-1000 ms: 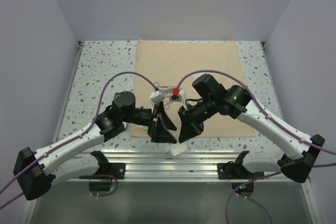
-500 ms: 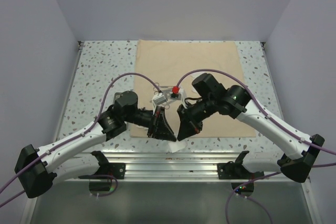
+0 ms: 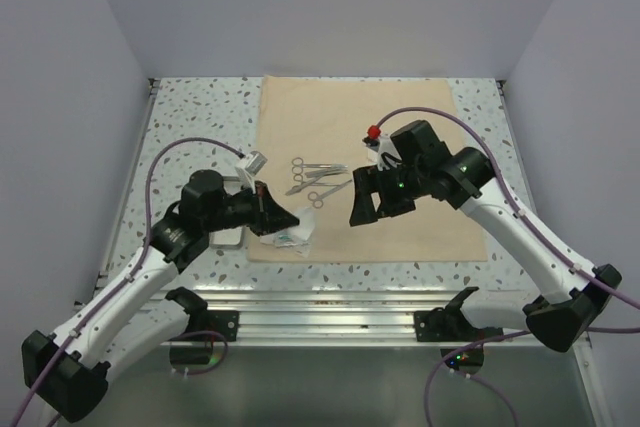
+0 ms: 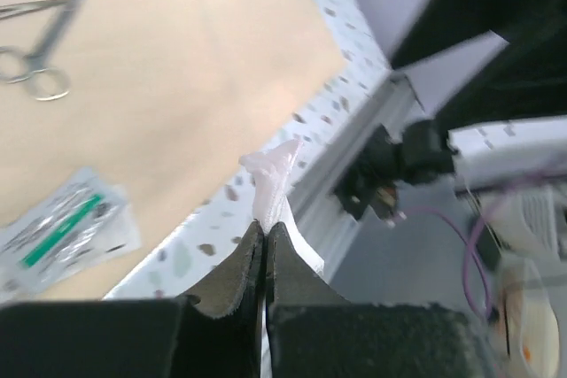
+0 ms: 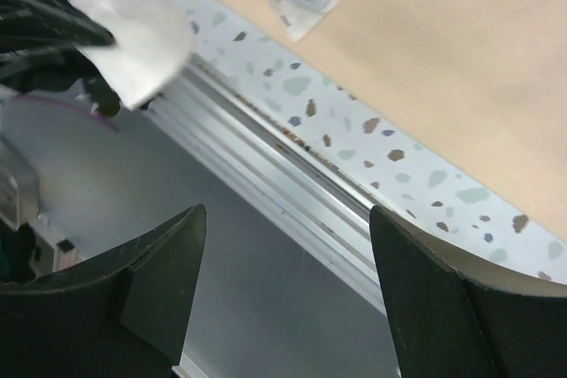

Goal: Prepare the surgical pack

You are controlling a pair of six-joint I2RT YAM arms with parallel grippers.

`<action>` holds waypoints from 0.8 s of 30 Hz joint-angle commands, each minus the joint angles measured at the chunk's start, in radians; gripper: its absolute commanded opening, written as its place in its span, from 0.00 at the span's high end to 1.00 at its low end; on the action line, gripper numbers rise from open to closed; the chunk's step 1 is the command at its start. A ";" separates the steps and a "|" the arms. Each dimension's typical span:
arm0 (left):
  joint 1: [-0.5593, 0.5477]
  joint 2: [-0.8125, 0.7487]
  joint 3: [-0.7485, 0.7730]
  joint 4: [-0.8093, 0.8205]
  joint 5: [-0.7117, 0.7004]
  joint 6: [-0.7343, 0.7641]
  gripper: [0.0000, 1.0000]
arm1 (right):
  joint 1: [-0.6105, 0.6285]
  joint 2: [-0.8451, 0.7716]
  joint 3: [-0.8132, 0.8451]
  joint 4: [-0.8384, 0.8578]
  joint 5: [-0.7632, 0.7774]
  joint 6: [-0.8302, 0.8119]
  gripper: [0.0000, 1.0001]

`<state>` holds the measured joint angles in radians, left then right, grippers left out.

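Observation:
The surgical pack's beige cloth (image 3: 400,137) lies flat in the middle of the table. Silver scissor-like instruments (image 3: 318,175) rest on its left part, and one shows in the left wrist view (image 4: 40,50). My left gripper (image 3: 288,219) hovers over the cloth's near left corner, shut on a white gauze square (image 4: 270,174). In the right wrist view, the same gauze (image 5: 133,33) hangs over the table's near edge. My right gripper (image 3: 363,211) is above the cloth's near part, open and empty (image 5: 285,214).
A sealed packet with a green stripe (image 3: 287,239) lies at the cloth's near left corner, also in the left wrist view (image 4: 62,223). The metal rail (image 3: 330,302) runs along the table's near edge. Grey walls close in the left, right and back sides.
The left gripper shut on the gauze and drew back to the left with it. The right gripper let go, opened and moved toward the table's far side and slightly to the right. The instruments now show between the arms.

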<state>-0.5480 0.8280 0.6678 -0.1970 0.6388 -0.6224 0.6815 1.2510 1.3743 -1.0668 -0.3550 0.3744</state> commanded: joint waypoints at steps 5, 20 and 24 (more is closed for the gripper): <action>0.183 -0.095 0.032 -0.350 -0.658 -0.144 1.00 | -0.025 -0.013 0.005 -0.065 0.105 0.035 0.21; 0.316 0.036 -0.076 -0.199 -1.016 -0.608 1.00 | -0.023 -0.041 -0.029 -0.079 0.008 -0.009 0.21; 0.318 0.132 -0.073 -0.173 -1.036 -0.718 1.00 | -0.025 -0.045 -0.027 -0.094 0.002 -0.035 0.21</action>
<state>-0.2379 0.9173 0.5911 -0.4534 -0.3202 -1.1984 0.6552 1.2369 1.3457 -1.1278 -0.3191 0.3729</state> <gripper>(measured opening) 0.015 0.791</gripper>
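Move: The steel tray I am taking the gauze to lies about 16 cm ahead of my left hand, 21 cm to its left and some 21 cm below. The green-striped packets are about 12 cm ahead and 4 cm to the left of that hand, and the scissors cluster some 30 cm ahead and 4 cm to the right, both about 22 cm down. From my right hand the tray lies roughly 17 cm ahead, 34 cm left and 23 cm below. Still pinching the white gauze, I swing my left hand about 20 cm left and 11 cm forward to the tray, sinking some 11 cm, most steeply at the end. The wrist turns roughly 80 degrees counter-clockwise and tips the fingers down. My right hand, empty and open, eases a couple of centimetres right and slightly down. ##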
